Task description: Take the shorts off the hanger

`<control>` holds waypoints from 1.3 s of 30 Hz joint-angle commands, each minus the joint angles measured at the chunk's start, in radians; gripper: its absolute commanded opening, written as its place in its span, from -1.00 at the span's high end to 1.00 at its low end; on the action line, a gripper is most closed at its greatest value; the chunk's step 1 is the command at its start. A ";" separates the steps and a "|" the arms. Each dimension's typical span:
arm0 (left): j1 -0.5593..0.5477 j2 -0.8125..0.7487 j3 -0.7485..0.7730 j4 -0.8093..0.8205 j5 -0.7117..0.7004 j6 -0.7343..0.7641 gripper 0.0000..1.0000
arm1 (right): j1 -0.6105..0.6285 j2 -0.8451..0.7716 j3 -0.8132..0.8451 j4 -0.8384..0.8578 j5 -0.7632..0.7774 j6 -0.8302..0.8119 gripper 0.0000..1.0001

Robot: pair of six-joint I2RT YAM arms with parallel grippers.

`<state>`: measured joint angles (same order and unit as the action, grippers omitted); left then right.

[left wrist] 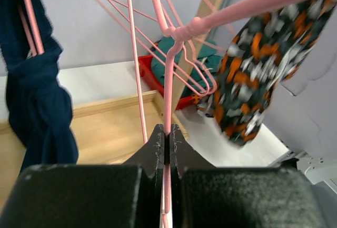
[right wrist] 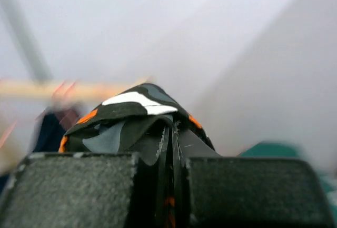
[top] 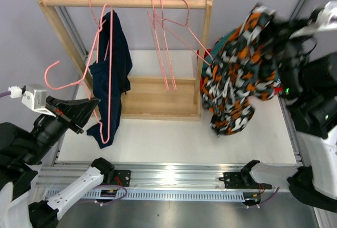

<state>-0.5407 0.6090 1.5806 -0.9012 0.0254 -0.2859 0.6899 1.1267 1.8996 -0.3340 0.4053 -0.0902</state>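
Note:
My right gripper is shut on the orange-grey-black camouflage shorts and holds them in the air, right of the wooden rack. They also show in the left wrist view. My left gripper is shut on the wire of an empty pink hanger at the rack's left side. Navy shorts hang on another pink hanger at the left end of the rail. Teal green shorts lie in a red bin. Part of another patterned piece shows by the bin.
Several empty pink hangers hang on the rail's right half. The rack's wooden base lies on the white table. A metal rail runs along the near edge. A grey wall stands behind.

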 commanded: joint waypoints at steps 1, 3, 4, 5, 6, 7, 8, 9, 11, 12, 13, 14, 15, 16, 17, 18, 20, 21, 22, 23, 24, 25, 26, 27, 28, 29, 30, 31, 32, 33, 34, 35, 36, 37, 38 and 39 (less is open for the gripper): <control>-0.010 -0.003 -0.043 -0.048 -0.074 0.010 1.00 | -0.343 0.209 0.314 -0.049 -0.129 0.029 1.00; -0.010 0.014 -0.068 -0.035 -0.079 0.025 1.00 | -0.502 0.298 0.416 -0.056 -0.238 0.120 1.00; -0.010 0.023 -0.076 -0.030 -0.085 0.033 1.00 | -0.617 0.385 0.497 -0.051 -0.285 0.160 1.00; -0.008 0.032 -0.088 -0.024 -0.093 0.043 1.00 | -0.662 0.424 0.518 -0.040 -0.357 0.228 1.00; -0.008 0.055 -0.091 -0.019 -0.122 0.062 1.00 | -0.694 0.459 0.530 -0.001 -0.391 0.257 1.00; -0.008 0.067 -0.090 -0.016 -0.133 0.070 1.00 | -0.737 0.516 0.530 0.022 -0.426 0.282 1.00; -0.008 0.078 -0.096 0.007 -0.142 0.077 1.00 | -0.763 0.537 0.498 0.050 -0.436 0.302 1.00; -0.008 0.102 -0.096 0.018 -0.153 0.086 1.00 | -0.768 0.557 0.466 0.122 -0.457 0.302 1.00; -0.008 0.136 -0.093 0.047 -0.174 0.090 1.00 | -0.768 0.607 0.336 0.189 -0.473 0.313 1.00; -0.008 0.168 -0.085 0.054 -0.182 0.090 1.00 | -0.771 0.623 0.287 0.258 -0.520 0.340 1.00; -0.008 0.187 -0.082 0.067 -0.180 0.088 1.00 | -0.771 0.643 0.248 0.282 -0.543 0.346 0.92; -0.008 0.201 -0.083 0.088 -0.177 0.088 1.00 | -0.771 0.694 0.221 0.288 -0.560 0.357 0.67; -0.007 0.216 -0.082 0.099 -0.171 0.083 1.00 | -0.773 0.725 0.204 0.262 -0.572 0.369 -0.22; -0.007 0.244 -0.074 0.110 -0.168 0.082 1.00 | -0.773 0.754 0.208 0.235 -0.585 0.369 -0.66; -0.007 0.258 -0.068 0.122 -0.171 0.077 1.00 | -0.773 0.780 0.214 0.202 -0.583 0.368 -0.89; -0.008 0.268 -0.056 0.130 -0.174 0.077 1.00 | -0.773 0.812 0.213 0.141 -0.574 0.365 -0.97; -0.007 0.310 -0.021 0.148 -0.189 0.082 1.00 | -0.773 0.808 0.155 0.125 -0.548 0.368 -0.99; -0.007 0.325 -0.007 0.154 -0.193 0.083 1.00 | -0.773 0.756 0.097 0.182 -0.542 0.375 -0.99; -0.007 0.363 0.024 0.159 -0.194 0.086 1.00 | -0.773 0.719 -0.057 0.234 -0.546 0.397 -0.99; -0.007 0.383 0.056 0.162 -0.203 0.090 1.00 | -0.773 0.634 -0.136 0.322 -0.546 0.411 -0.99; -0.007 0.403 0.068 0.166 -0.205 0.093 1.00 | -0.773 0.592 -0.214 0.389 -0.551 0.429 -0.99; -0.007 0.423 0.106 0.177 -0.206 0.096 1.00 | -0.773 0.553 -0.350 0.433 -0.580 0.460 -0.99; -0.007 0.466 0.125 0.183 -0.206 0.100 1.00 | -0.771 0.517 -0.402 0.453 -0.585 0.474 -0.99; -0.007 0.488 0.140 0.186 -0.214 0.102 1.00 | -0.768 0.481 -0.451 0.487 -0.589 0.486 -0.99; -0.007 0.509 0.174 0.196 -0.219 0.106 1.00 | -0.764 0.405 -0.502 0.498 -0.600 0.495 -0.99; -0.005 0.553 0.208 0.202 -0.222 0.113 1.00 | -0.759 0.360 -0.605 0.533 -0.602 0.518 -0.99; -0.005 0.578 0.223 0.205 -0.229 0.114 1.00 | -0.754 0.313 -0.667 0.564 -0.609 0.527 -0.99; -0.001 0.603 0.269 0.203 -0.229 0.117 1.00 | -0.750 0.217 -0.724 0.582 -0.621 0.530 -0.99; 0.004 0.629 0.289 0.200 -0.229 0.119 1.00 | -0.738 0.165 -0.816 0.584 -0.620 0.537 -0.99; 0.008 0.685 0.359 0.196 -0.228 0.119 1.00 | -0.730 0.116 -0.862 0.596 -0.617 0.544 -0.99; 0.019 0.715 0.381 0.183 -0.223 0.119 1.00 | -0.724 0.020 -0.902 0.595 -0.623 0.543 -0.99; 0.028 0.741 0.404 0.177 -0.217 0.119 1.00 | -0.710 -0.029 -0.971 0.575 -0.623 0.544 -0.99; 0.034 0.793 0.457 0.177 -0.213 0.117 1.00 | -0.705 -0.082 -1.005 0.564 -0.622 0.552 -0.99; 0.056 0.819 0.473 0.179 -0.196 0.110 1.00 | -0.701 -0.187 -1.037 0.550 -0.622 0.561 -0.99; 0.073 0.842 0.486 0.180 -0.177 0.099 1.00 | -0.693 -0.241 -1.109 0.541 -0.625 0.573 -0.99; 0.085 0.865 0.521 0.182 -0.161 0.088 1.00 | -0.693 -0.293 -1.140 0.532 -0.632 0.589 -0.99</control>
<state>-0.4980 1.4208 2.0144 -0.7559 -0.1707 -0.1932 -0.0097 0.9463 0.8600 0.1768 -0.2108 0.4488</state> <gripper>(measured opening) 0.026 0.993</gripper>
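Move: The right hand, gripping the camouflage shorts, has the red bin about 25 cm ahead, 13 cm to its right and roughly 50 cm below; the teal shorts already in the bin lie about 4 cm beyond its middle. The rack's right post stands about 13 cm ahead and 3 cm left of the hand. For the left hand, holding the empty hanger, the rod lies about 26 cm ahead, 8 cm right and 9 cm higher; the navy shorts hang 20 cm ahead and 2 cm right, the spare hangers 26 cm ahead and 14 cm right. The right fingers let go of the camouflage shorts: the hand swings right and some 35 cm forward, first slightly up, then plunging over the red bin with the wrist tipping down, opens wide on the way down, and draws back about 25 cm, rising a little. The left keeps its pinch on the empty hanger beside the neck and carries it about 24 cm forward and somewhat right, dipping and rising again, hook towards the rod. ##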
